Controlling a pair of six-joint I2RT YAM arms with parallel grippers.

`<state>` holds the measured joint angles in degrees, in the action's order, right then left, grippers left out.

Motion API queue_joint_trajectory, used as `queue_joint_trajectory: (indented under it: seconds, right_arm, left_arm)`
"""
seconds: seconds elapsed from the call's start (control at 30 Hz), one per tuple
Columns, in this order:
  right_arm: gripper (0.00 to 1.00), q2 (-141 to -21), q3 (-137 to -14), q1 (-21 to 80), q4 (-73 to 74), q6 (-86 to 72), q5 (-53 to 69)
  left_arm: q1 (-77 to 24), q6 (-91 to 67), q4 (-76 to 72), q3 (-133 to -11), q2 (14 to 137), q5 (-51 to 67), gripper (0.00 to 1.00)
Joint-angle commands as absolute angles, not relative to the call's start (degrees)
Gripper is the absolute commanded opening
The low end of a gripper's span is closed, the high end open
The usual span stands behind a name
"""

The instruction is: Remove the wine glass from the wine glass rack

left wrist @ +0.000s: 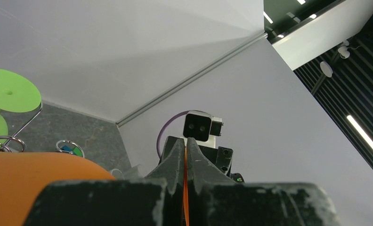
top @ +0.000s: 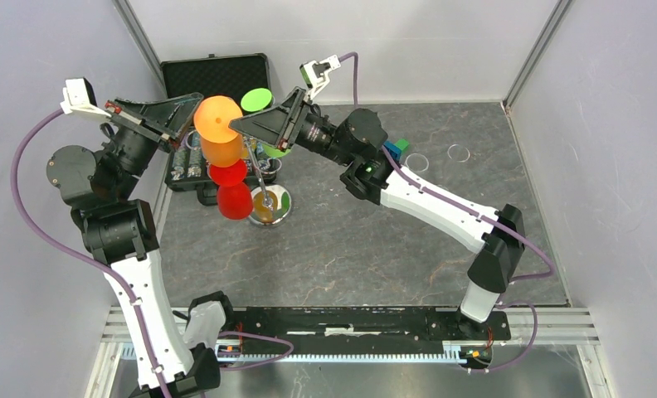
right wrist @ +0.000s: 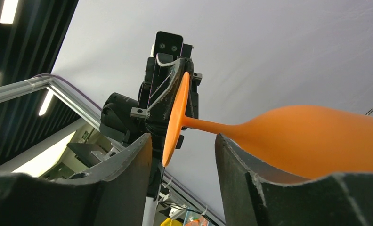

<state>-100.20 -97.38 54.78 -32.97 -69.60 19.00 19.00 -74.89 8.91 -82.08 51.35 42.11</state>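
An orange wine glass (top: 218, 126) hangs foot-up over the silver wine glass rack, whose disc base (top: 280, 201) and pole show below. My left gripper (top: 194, 113) is shut on the rim of the glass's foot; in the left wrist view (left wrist: 185, 147) a thin orange edge sits between the jaws, with the bowl (left wrist: 34, 181) at lower left. My right gripper (top: 239, 124) is open, its fingers (right wrist: 123, 179) either side of the foot (right wrist: 177, 117) and stem without touching. No wire shows around the stem. A red glass (top: 231, 189) and a green glass (top: 257, 99) hang on the rack.
A black foam-lined case (top: 217, 70) lies open at the back left behind the rack. A blue-and-green cube (top: 396, 148) and two clear rings (top: 458, 152) lie on the grey table at the right. Enclosure walls stand close on the left, back and right.
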Motion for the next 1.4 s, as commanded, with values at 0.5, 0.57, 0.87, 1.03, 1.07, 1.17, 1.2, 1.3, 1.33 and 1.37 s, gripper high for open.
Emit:
queue_joint_trajectory:
  seconds: [0.5, 0.57, 0.87, 1.03, 1.07, 1.17, 1.2, 1.3, 1.33, 1.37]
  right_arm:
    - [0.00, -98.23, -101.93, 55.46, -30.50, -68.56, 17.70]
    - [0.00, -95.60, -98.86, 55.35, -32.19, -67.80, 16.24]
    - [0.00, -80.57, -83.93, 53.69, -35.51, -61.88, 9.88]
    - [0.00, -72.11, -74.68, 50.38, -38.21, -60.82, 8.58]
    - [0.00, -70.61, -72.72, 49.45, -39.07, -61.04, 8.49]
    - [0.00, -66.80, -67.63, 46.63, -42.11, -63.33, 8.16]
    - [0.00, -65.73, -65.98, 45.67, -43.87, -64.57, 8.39]
    - [0.00, -63.56, -61.80, 42.47, -49.34, -69.03, 9.89]
    - [0.00, -63.00, -60.54, 41.41, -50.88, -70.39, 10.53]
    - [0.00, -62.61, -59.51, 40.84, -52.79, -71.92, 10.93]
  left_arm:
    - [17.08, -70.35, 6.62, -84.53, 50.45, 44.32, 0.60]
    - [16.73, -69.89, 4.90, -84.26, 50.23, 45.39, 0.76]
    - [16.01, -69.43, 0.24, -84.10, 51.32, 47.88, 0.92]
    - [13.74, -71.08, -5.74, -80.29, 52.32, 47.97, 0.92]
    - [12.03, -71.40, -6.44, -79.05, 52.81, 47.23, 0.91]
    - [3.86, -69.71, -7.47, -76.88, 55.82, 45.38, 0.89]
    - [1.09, -69.07, -7.47, -76.66, 57.38, 44.67, 0.89]
    - [-7.18, -66.65, -7.47, -76.99, 61.26, 41.87, 0.88]
    - [-8.67, -66.10, -7.47, -77.08, 62.41, 41.05, 0.87]
    - [-9.61, -65.69, -7.47, -77.19, 63.20, 40.56, 0.87]
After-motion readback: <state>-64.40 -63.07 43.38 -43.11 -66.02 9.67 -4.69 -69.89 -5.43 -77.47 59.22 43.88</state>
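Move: My left hand still pinches the orange wine glass by its foot; the glass's middle lies about 3 cm to its right, 1 cm back and 7 cm below. From my right hand, half open around the other side of the foot, that middle is some 3 cm left, level fore-and-aft, and 7 cm below. The red glass on the rack stands about 3 cm ahead of my right hand, 6 cm left and 30 cm below; the green glass, some 16 cm ahead, neither left nor right, and 30 cm below. I shut my right fingers on the foot of the orange glass, then open my left fingers wide and ease that hand slightly back and up off the foot. With my right hand I then draw the glass about 20 cm to the right, rising a little and turning some 20 degrees clockwise, while my emptied left hand sweeps right after it, sinking and turning clockwise too. ##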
